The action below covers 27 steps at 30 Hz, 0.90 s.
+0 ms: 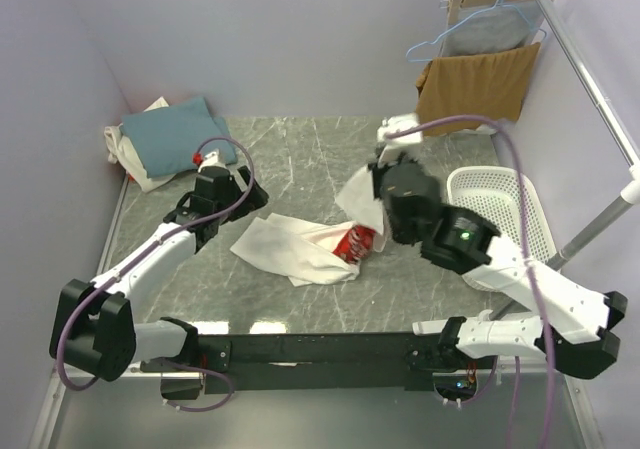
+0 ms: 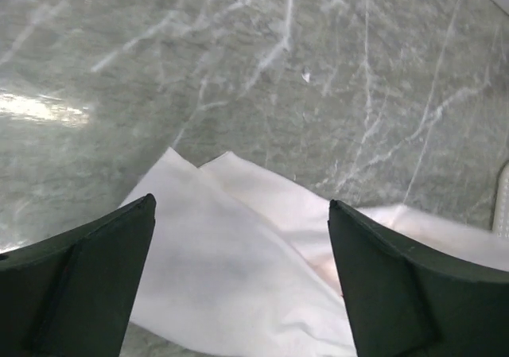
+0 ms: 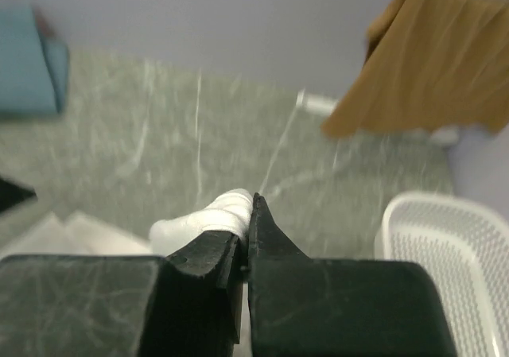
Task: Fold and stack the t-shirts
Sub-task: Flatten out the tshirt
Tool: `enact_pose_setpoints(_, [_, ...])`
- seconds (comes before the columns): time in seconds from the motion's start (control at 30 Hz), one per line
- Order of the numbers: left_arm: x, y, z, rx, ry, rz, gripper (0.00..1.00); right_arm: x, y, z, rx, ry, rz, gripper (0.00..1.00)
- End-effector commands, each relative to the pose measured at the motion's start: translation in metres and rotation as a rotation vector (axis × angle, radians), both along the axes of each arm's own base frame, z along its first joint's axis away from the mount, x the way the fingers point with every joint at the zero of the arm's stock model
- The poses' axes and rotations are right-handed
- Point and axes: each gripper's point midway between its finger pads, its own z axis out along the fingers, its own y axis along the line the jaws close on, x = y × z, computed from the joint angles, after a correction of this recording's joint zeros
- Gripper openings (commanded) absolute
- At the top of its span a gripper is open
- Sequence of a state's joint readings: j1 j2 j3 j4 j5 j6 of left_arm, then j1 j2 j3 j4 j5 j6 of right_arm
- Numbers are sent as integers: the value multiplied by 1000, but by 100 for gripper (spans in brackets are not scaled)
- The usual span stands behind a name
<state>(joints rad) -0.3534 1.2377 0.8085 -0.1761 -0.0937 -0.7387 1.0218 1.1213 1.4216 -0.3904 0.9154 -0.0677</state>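
Note:
A white t-shirt (image 1: 290, 249) with a red print (image 1: 358, 241) lies crumpled in the middle of the table. My right gripper (image 1: 383, 169) is shut on a bunched edge of it (image 3: 221, 212) and holds that part (image 1: 355, 194) up off the table; in the right wrist view the gripper (image 3: 248, 206) pinches the fold tight. My left gripper (image 1: 248, 201) hovers open over the shirt's left corner (image 2: 231, 246), the cloth showing between the wide-apart fingers (image 2: 87, 277) of the gripper (image 2: 242, 202). A folded teal-blue t-shirt (image 1: 175, 134) rests on an off-white one (image 1: 135, 164) at the back left.
A white mesh basket (image 1: 495, 204) stands at the right edge, also seen in the right wrist view (image 3: 453, 261). A tan-brown cloth (image 1: 478, 84) and a grey garment on a blue hanger (image 1: 480, 29) hang on a rack at the back right. A metal pole (image 1: 590, 89) runs along the right.

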Motion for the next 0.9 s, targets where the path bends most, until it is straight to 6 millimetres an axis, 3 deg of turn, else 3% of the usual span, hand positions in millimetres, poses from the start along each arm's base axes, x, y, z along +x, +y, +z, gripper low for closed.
enact_pose_setpoints(0.0, [-13,-19,-24,-51,30,-115,91,-10,6,-94,44,219,-32,0])
enact_pose_setpoints(0.07, [-28,-30,-44,-79,67,-169,91,-18,1,-120,47,280,-44,0])
enact_pose_setpoints(0.2, [-44,-41,-66,-60,124,-226,94,-29,-11,-144,76,323,-63,0])
enact_pose_setpoints(0.4, [-19,-40,-78,39,151,-188,97,-34,-15,-158,98,347,-72,0])
enact_pose_setpoints(0.53, [10,-44,-68,82,119,-166,98,-35,-12,-162,108,353,-60,0])
enact_pose_setpoints(0.7, [31,-43,-58,122,88,-141,97,-35,-7,-174,104,374,-47,0])
enact_pose_setpoints(0.87, [33,-49,-84,163,155,-166,93,-34,-5,-182,82,387,-44,0])
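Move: My right hand already holds one end of the t-shirt high up. The red print lies on the table about 41 cm below that hand, some 2 cm ahead and 3 cm to its left; the basket is about 29 cm to its right and 5 cm ahead. My open left hand has the shirt's far left corner about 15 cm below, 2 cm ahead and 4 cm to its right, with the blue cloth some 20 cm ahead and 18 cm left. I bring the t-shirt's held end down about 19 cm with my right hand, fast at first and then easing, drawing back slightly and tipping the shut fingers some 25 degrees downward, pinch kept. My left hand, fingers wide open, dips about 10 cm while swinging back and rightward, then sweeps forward and lifts a little to come over the shirt's far left corner. ##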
